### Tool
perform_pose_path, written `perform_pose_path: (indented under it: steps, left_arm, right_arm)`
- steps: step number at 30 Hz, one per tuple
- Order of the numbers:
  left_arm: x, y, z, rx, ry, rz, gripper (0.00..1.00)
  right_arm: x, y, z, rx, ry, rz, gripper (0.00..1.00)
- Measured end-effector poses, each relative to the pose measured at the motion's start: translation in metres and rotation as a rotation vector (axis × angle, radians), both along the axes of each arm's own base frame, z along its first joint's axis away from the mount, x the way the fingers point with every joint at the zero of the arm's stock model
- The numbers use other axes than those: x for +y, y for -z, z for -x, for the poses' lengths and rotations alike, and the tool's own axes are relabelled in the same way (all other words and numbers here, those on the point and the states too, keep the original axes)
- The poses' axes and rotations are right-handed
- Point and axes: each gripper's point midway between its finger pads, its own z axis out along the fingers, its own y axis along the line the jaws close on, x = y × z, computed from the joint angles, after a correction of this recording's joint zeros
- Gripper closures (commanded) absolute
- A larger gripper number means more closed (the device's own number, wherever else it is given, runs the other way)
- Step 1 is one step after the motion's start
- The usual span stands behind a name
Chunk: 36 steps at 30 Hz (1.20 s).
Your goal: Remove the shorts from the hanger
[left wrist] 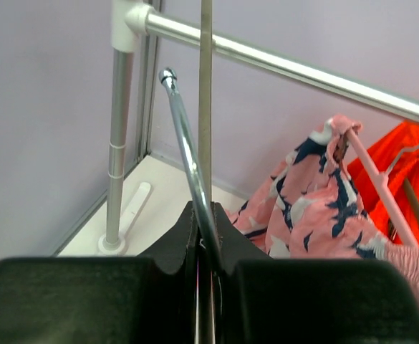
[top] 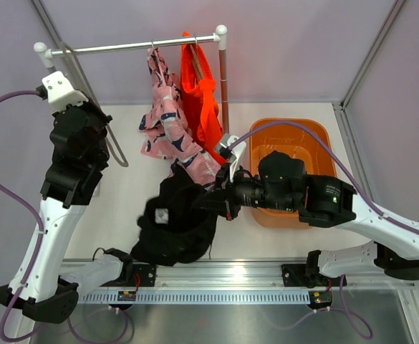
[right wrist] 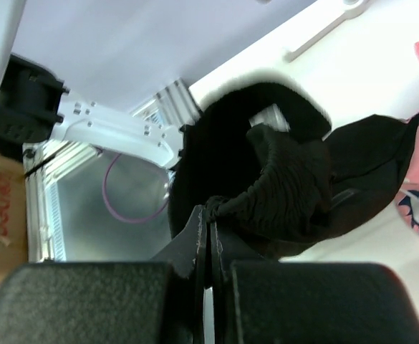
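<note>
My left gripper (top: pixel 100 129) is shut on the chrome hook of a bare hanger (top: pixel 116 147), held up at the left of the rack; the hook (left wrist: pixel 192 172) runs between the jaws of that gripper (left wrist: pixel 208 215). The black shorts (top: pixel 177 222) hang in the air above the table near the front edge, apart from that hanger. My right gripper (top: pixel 215 197) is shut on their gathered waistband (right wrist: pixel 266 186), pinched at the tips of the gripper (right wrist: pixel 209 215). Pink printed shorts (top: pixel 162 115) and orange shorts (top: pixel 202 93) hang on hangers from the rail (top: pixel 130 47).
An orange tub (top: pixel 299 136) stands at the right, partly under my right arm. The rack's right post (top: pixel 223 79) rises beside the orange shorts, and its left post (left wrist: pixel 117 143) stands near the corner. Walls close in the back and both sides.
</note>
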Motion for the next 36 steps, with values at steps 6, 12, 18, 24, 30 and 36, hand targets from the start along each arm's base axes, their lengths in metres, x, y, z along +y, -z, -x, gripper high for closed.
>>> perform_pose_path:
  steps: [6,12,18,24,30,36]
  left_arm:
    - [0.002,-0.009,-0.002,-0.048,-0.008,0.025,1.00]
    - [-0.007,-0.006,-0.002,-0.044,0.052,0.046,1.00]
    - [-0.027,-0.004,0.006,-0.019,0.191,0.056,1.00]
    - [-0.060,0.006,0.011,0.055,0.385,0.052,1.00]
    - [-0.078,0.029,0.018,0.133,0.495,0.045,1.00]
    - [-0.081,0.056,0.032,0.190,0.535,0.041,1.00]
  right_arm:
    - [-0.019,-0.002,0.012,0.004,-0.028,0.002,1.00]
    - [-0.059,-0.036,-0.003,-0.038,0.111,-0.005,1.00]
    - [-0.137,-0.133,-0.050,-0.194,0.482,-0.182,1.00]
    - [-0.208,-0.184,-0.112,-0.471,0.979,-0.157,1.00]
    - [-0.233,-0.213,-0.167,-0.619,1.305,-0.033,1.00]
    - [-0.261,-0.232,-0.209,-0.681,1.472,-0.005,1.00]
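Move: The black shorts, already free of the hanger, hang from the right fingers; the orange basket they go to is roughly 24 cm ahead, 29 cm right and 35 cm below that hand. The pink shorts hang some 29 cm ahead of it, 8 cm left, 10 cm lower; the orange shorts about 32 cm straight ahead and 8 cm lower. From the left hand, which grips the empty hanger, the pink shorts are 6 cm ahead, 17 cm right, 17 cm below, and the basket 2 cm ahead, 55 cm right, 41 cm below. The black shorts stay pinched as the right hand sweeps them about 26 cm right, lifting and reaching forward over 20 cm each, out over the basket, while its wrist swings clockwise from pointing left to pointing forward and slightly up. The left hand keeps the hanger, carries it right and then down, and turns clockwise some 30 degrees. ##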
